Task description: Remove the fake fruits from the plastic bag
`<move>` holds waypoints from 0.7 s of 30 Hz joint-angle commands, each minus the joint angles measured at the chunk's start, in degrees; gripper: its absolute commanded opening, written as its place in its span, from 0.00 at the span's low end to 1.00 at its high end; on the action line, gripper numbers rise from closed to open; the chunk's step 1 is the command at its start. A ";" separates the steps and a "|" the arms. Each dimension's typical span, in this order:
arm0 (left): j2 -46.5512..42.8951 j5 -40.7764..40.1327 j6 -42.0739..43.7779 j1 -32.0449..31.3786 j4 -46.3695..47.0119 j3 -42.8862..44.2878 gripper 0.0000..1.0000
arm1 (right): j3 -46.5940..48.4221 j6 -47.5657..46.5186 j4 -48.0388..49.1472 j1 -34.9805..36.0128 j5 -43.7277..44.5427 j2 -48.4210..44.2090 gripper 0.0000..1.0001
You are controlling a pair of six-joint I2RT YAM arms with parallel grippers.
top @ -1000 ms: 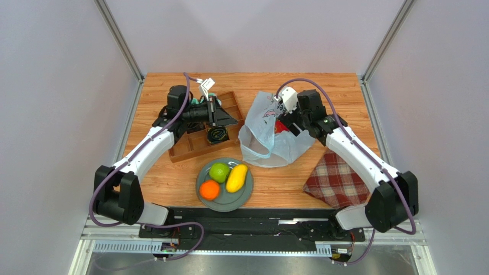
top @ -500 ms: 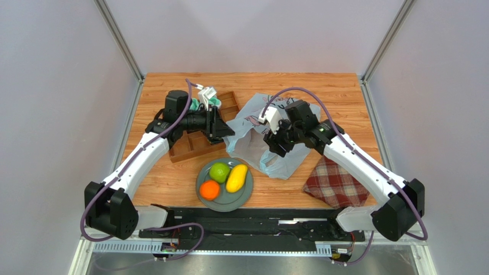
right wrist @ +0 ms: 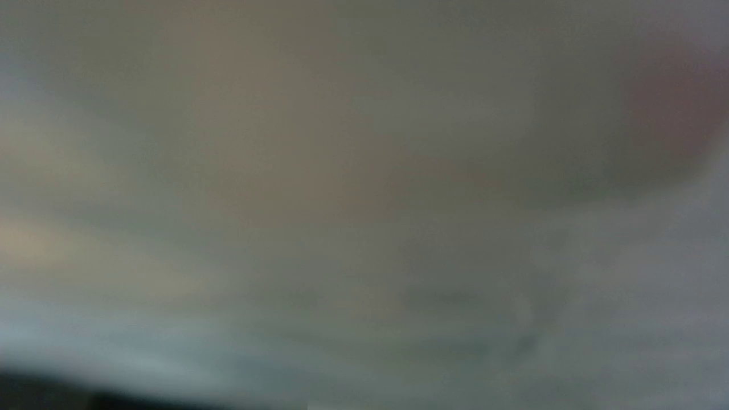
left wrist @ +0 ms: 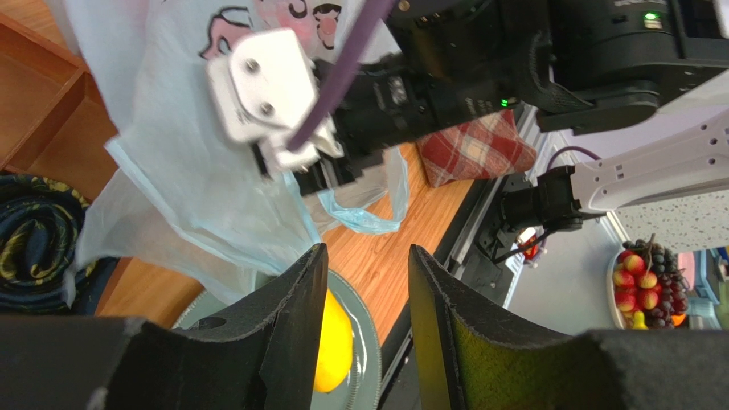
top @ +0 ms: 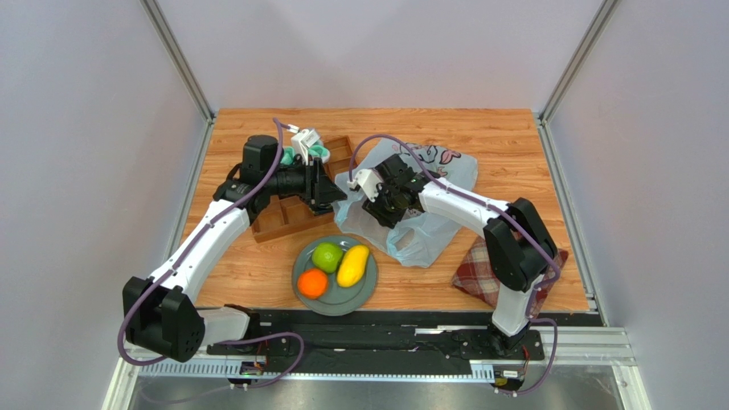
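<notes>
The pale-blue plastic bag (top: 428,241) lies crumpled mid-table, its printed side up. My right gripper (top: 382,207) is pushed into the bag's left part, and its fingers are hidden in the film. The right wrist view shows only blurred bag film (right wrist: 359,205) against the lens, with a dim reddish patch (right wrist: 676,111) that I cannot identify. My left gripper (top: 338,198) hovers at the bag's left edge, open with nothing between its fingers (left wrist: 368,252). A green apple (top: 327,256), an orange (top: 312,283) and a yellow mango (top: 353,266) lie on the grey plate (top: 366,290). Fruits inside the bag are hidden.
A wooden compartment tray (top: 278,224) sits under the left arm, with teal-and-white socks (top: 313,152) at its far end and a dark rolled item (left wrist: 34,231) inside. A red plaid cloth (top: 476,275) lies at the front right beneath the right arm.
The right arm swung left and drove its gripper into the bag, flattening the bag. The left gripper opened and shifted a little toward the bag's edge.
</notes>
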 commanded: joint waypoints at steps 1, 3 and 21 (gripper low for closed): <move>-2.73 -0.40 1.40 0.47 1.15 -0.44 0.48 | 2.92 -3.85 10.88 -1.82 13.00 1.70 0.43; -2.99 -0.31 1.40 0.47 1.50 -0.79 0.48 | 2.39 -4.29 11.58 -2.53 15.04 1.53 0.57; -2.20 1.10 -0.09 0.64 3.87 -1.84 0.47 | -1.84 -13.79 15.81 -10.25 28.41 -0.76 1.00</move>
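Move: The red fruit still in the bag lies roughly 8 cm ahead of the right hand, about 7 cm to its right and a couple of centimetres lower, with the bag's plastic around the gripper. The mango on the plate is some 12 cm back and 9 cm left, and the plate's middle is about 15 cm back and 14 cm left. The wooden tray's middle is about 21 cm left and 7 cm ahead. From the left hand, the fruit lies some 9 cm ahead, 19 cm right and 20 cm below. The right hand, already low at the bag's mouth with its fingers not quite half open, drives forward and to its right into the bag towards the red fruit, about 10 cm each way, forward first and then more and more to the right, at nearly constant height. On the way it opens its fingers fully by about halfway and swings them by some 30 degrees from leaning left to pointing more forward and down, the gripper still against the plastic and carrying it along. ##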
